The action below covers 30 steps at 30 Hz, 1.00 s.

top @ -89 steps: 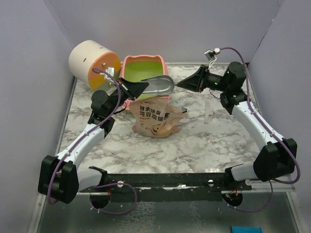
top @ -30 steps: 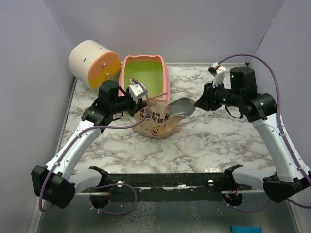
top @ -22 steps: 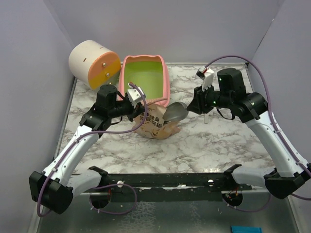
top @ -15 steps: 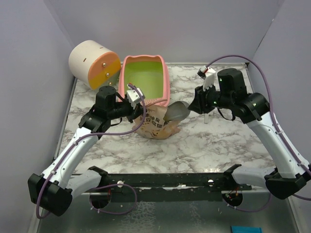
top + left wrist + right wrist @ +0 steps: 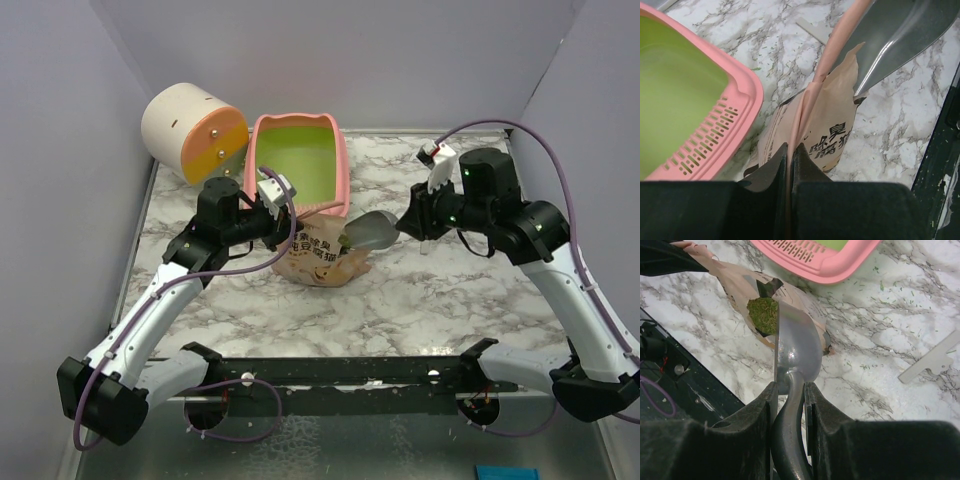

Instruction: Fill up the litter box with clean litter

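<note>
The pink litter box with its lime-green inside stands at the back, left of centre; its slotted ledge shows in the left wrist view. In front of it stands the tan printed pouch. My left gripper is shut on the pouch's pink top edge. My right gripper is shut on the handle of the grey metal scoop, whose bowl lies at the pouch's mouth. Green clean litter shows at the scoop's tip, in the pouch opening.
A cream-and-orange cylinder lies on its side at the back left. A white strip lies on the marble to the right of the scoop. Stray green bits are scattered near the box's corner. A black rail runs along the near edge.
Three seconds ago the scoop was over the litter box. It has come down to the pouch's mouth, dipped in, and drawn slightly back to the right. The left gripper has come down and closed on the pouch's top.
</note>
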Available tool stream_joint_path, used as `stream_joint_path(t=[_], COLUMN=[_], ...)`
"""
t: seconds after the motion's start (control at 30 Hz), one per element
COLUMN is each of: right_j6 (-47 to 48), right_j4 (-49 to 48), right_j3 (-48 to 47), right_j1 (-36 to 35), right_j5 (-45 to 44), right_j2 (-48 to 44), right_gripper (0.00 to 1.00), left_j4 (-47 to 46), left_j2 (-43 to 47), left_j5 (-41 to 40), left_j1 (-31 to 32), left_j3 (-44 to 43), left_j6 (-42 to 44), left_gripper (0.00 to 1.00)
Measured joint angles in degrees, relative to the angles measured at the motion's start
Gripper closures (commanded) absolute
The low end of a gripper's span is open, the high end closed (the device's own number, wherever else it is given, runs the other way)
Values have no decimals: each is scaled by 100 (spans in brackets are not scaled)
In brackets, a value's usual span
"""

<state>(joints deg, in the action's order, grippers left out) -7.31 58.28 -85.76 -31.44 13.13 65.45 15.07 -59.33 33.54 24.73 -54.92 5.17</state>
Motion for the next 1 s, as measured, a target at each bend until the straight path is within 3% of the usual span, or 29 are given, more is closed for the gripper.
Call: stream_joint_path(t=[0.3,1.0], right_j6=[9,39], right_j4=[-116,-131], right_j3=[299,223], right_j1=[0,-166], right_j5=[17,376], right_j2=[-68,372], right_gripper=[99,99], left_j4=[-271,-1106], left_j2=[20,1062], left_j5=[142,1001], left_j1=[105,129], left_j3=[151,1370], left_j6=[-210,140], left_gripper=[100,99])
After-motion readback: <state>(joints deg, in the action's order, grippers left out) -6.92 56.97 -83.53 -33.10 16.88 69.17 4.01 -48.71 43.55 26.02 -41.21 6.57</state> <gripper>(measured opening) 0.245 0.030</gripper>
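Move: The bag's open mouth, with the litter showing in it, lies about 11 cm left of the right hand, some 6 cm farther out and 10 cm lower, just at the blade of the scoop which that hand holds. The litter box is roughly 29 cm ahead and 23 cm left of the right hand; a white scraper is 14 cm ahead and 8 cm to its right. From the left hand, shut on the bag's rim, the mouth lies some 13 cm right, 4 cm ahead and slightly lower. The bag's rim, still pinched in the left fingers, is drawn back about 5 cm, away from the litter box, as that hand sinks slightly and swings some 10 degrees clockwise. Meanwhile the right hand keeps its grip on the scoop and works the blade into the bag's mouth, first down, then left while still sinking, 2 to 3 cm each way, its wrist tipping down a little. ##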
